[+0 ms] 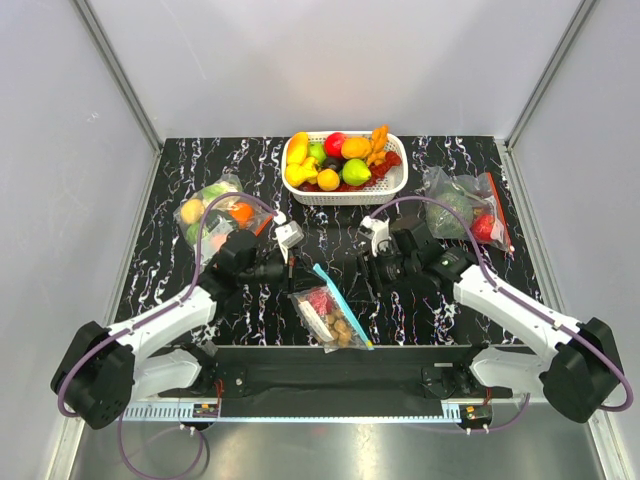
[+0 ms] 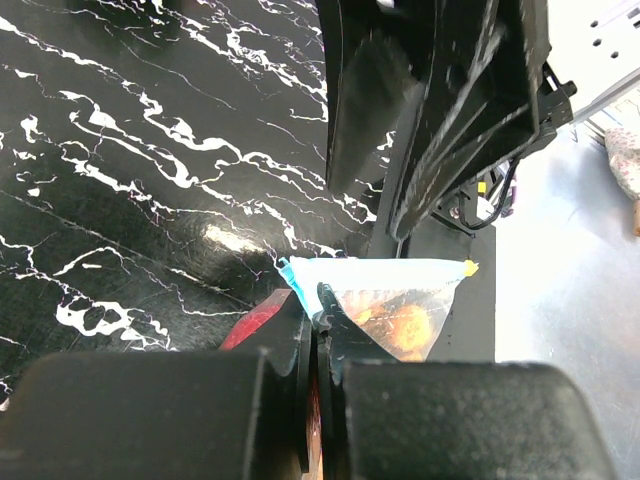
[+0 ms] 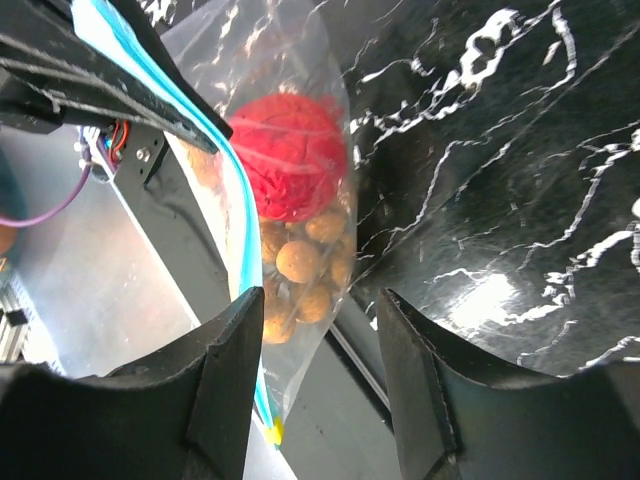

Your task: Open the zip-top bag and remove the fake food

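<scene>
The zip-top bag hangs in the air near the table's front edge, its teal-blue zip strip running diagonally. Inside it are the red fruit and the bunch of tan-brown balls. My left gripper is shut on the bag's upper corner by the teal strip; in the left wrist view the fingertips pinch the plastic. My right gripper is open and empty, just right of the bag. In the right wrist view the bag's lower end shows between the spread fingers.
A white basket of yellow, green, orange and red fruits stands at the back centre. Clear bags with orange-red zips lie at the back left and back right. The bag hangs close to the front table edge and the arm mounting rail.
</scene>
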Controlling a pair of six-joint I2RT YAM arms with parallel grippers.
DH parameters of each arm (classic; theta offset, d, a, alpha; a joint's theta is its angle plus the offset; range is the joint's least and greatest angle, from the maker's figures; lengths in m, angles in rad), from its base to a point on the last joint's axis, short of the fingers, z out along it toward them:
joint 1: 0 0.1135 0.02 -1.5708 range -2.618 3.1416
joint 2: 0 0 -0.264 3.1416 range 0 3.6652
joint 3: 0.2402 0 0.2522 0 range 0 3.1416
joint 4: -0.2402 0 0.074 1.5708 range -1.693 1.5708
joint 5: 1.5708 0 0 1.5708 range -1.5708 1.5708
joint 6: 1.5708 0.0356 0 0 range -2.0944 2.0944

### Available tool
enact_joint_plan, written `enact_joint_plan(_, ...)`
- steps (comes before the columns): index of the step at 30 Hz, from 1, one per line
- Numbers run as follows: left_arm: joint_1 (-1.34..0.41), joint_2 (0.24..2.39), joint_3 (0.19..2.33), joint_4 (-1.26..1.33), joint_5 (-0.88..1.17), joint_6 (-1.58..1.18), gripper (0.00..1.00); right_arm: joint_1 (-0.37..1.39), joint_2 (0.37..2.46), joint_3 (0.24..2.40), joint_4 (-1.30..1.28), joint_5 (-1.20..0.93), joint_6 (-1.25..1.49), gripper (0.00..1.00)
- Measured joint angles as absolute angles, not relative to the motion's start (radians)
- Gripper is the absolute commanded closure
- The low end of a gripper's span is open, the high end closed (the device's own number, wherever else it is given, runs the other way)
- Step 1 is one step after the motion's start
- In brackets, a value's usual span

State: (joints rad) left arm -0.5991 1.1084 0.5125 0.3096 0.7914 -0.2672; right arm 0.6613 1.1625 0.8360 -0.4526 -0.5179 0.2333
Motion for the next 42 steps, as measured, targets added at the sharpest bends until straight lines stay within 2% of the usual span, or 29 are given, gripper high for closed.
enact_joint_plan(27,-0.596,1.116,0.517,0.311,0.801,-0.271,1.00,0.744,1.220,0.783,-0.334,-0.568,0.294,0.46)
enact_joint_plan(29,-0.596,1.116,0.517,0.311,0.801,-0.271,1.00,0.746,1.221,0.783,-0.334,-0.567,0.294,0.51)
enact_joint_plan(33,-0.596,1.116,0.518,0.311,0.801,-0.271,1.00,0.746,1.221,0.781,-0.333,-0.560,0.295,0.71)
enact_joint_plan(36,-0.596,1.116,0.518,0.311,0.801,-0.271,1.00,0.747,1.221,0.780,-0.332,-0.559,0.297,0.78)
enact_joint_plan(39,-0.596,1.116,0.517,0.310,0.801,-0.273,1.00,0.748,1.221,0.773,-0.320,-0.564,0.298,0.90)
enact_joint_plan(40,-0.596,1.116,0.517,0.310,0.801,-0.274,0.98,0.748,1.221,0.771,-0.316,-0.567,0.300,0.97)
enact_joint_plan(41,-0.596,1.116,0.517,0.308,0.800,-0.275,0.92,0.748,1.221,0.768,-0.308,-0.570,0.301,1.00)
enact_joint_plan(42,-0.596,1.116,0.518,0.308,0.799,-0.276,0.86,0.750,1.221,0.765,-0.303,-0.570,0.303,1.00)
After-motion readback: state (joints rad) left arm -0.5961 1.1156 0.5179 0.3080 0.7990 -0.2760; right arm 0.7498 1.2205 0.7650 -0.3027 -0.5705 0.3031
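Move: My left hand already pinches the bag's upper end. The spot on the blue zip strip that my open right hand goes for lies about 3 cm to its left, 2 cm back and 2 cm lower; from my left hand it is roughly 8 cm right, 4 cm back and 4 cm lower. Inside the bag, the red food is some 9 cm left of my right hand, 3 cm back and 6 below, and the brown balls 4 cm left, 8 back and 8 below. I bring my right hand about 4 cm back and to the left onto the blue strip, easing its open fingers down roughly 2 cm around it near the end. Then I shut them almost fully and pinch the strip partway along, while my left hand stays put and keeps its grip on the bag. ##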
